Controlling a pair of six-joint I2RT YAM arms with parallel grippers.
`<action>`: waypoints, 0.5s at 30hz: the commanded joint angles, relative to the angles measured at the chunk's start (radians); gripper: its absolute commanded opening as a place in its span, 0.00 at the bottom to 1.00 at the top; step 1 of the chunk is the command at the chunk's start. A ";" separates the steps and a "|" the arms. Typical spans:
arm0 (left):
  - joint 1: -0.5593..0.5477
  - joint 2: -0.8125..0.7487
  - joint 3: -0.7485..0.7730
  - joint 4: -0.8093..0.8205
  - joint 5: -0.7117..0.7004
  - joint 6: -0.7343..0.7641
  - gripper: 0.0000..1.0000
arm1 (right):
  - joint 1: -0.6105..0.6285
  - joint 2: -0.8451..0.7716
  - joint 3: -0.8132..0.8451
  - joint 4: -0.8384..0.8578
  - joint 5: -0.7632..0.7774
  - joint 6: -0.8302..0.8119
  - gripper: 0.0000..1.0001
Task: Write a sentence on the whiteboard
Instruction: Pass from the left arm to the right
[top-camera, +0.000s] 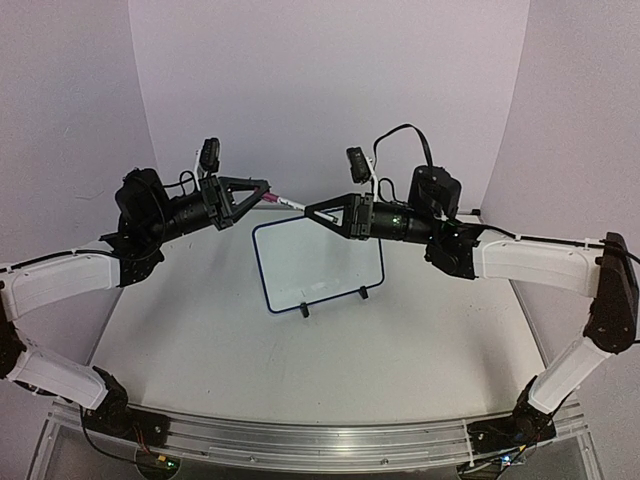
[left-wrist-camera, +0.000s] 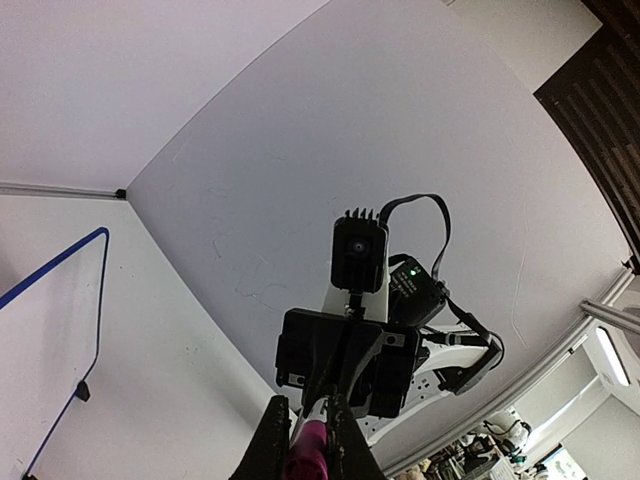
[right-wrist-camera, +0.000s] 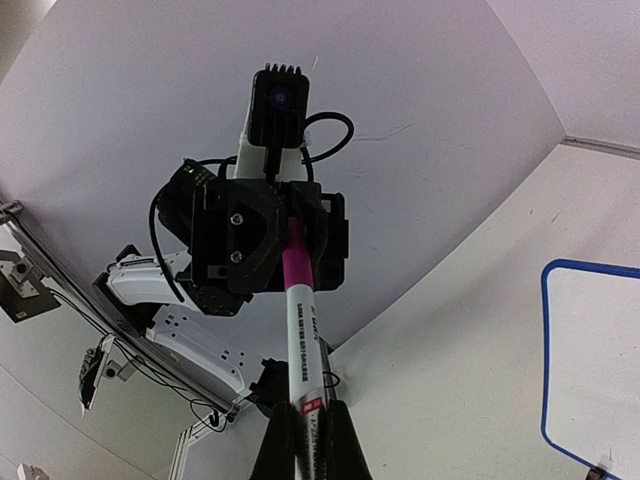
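The whiteboard (top-camera: 318, 262), white with a thin dark-blue frame and two small black feet, stands tilted at the table's middle. Its face looks blank and the sentence is out of view. A marker (top-camera: 288, 203) with a white barrel and a pink end hangs in the air above the board's top left corner, held between both arms. My left gripper (top-camera: 268, 192) is shut on the pink end (left-wrist-camera: 306, 455). My right gripper (top-camera: 310, 213) is shut on the white barrel (right-wrist-camera: 300, 320). The two grippers (left-wrist-camera: 308, 400) (right-wrist-camera: 308, 408) face each other tip to tip. Part of the board (right-wrist-camera: 600, 360) shows in both wrist views.
The white table (top-camera: 330, 350) is ringed by pale walls at the back and sides. An aluminium rail (top-camera: 320, 440) carrying both arm bases runs along the near edge.
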 joint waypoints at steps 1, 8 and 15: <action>-0.002 -0.018 -0.005 0.007 0.007 0.018 0.11 | 0.010 -0.036 -0.003 0.040 0.087 -0.021 0.00; -0.002 -0.032 -0.004 -0.056 0.012 0.062 0.52 | 0.009 -0.050 -0.014 0.026 0.117 -0.028 0.00; -0.002 -0.061 0.004 -0.116 -0.016 0.103 0.60 | 0.008 -0.041 -0.006 0.009 0.098 -0.031 0.00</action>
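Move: The marker hangs in the air between the hands, its middle about 7 cm to the right of the left hand, 3 cm back and 1 cm lower. From the right hand, whose fingers are already shut on its white tail end, it is roughly 3 cm to the left, 1 cm ahead and 1 cm higher. The whiteboard's middle stands some 30 cm below the left hand, 10 cm ahead and 10 cm to its right. The marker's pink cap is let go by the left hand, whose fingers spread from nearly shut to over half open while the hand sinks about 2 cm, away from the cap. The right hand keeps its pinch on the tail end, easing about 1 cm forward with a slight clockwise turn. ##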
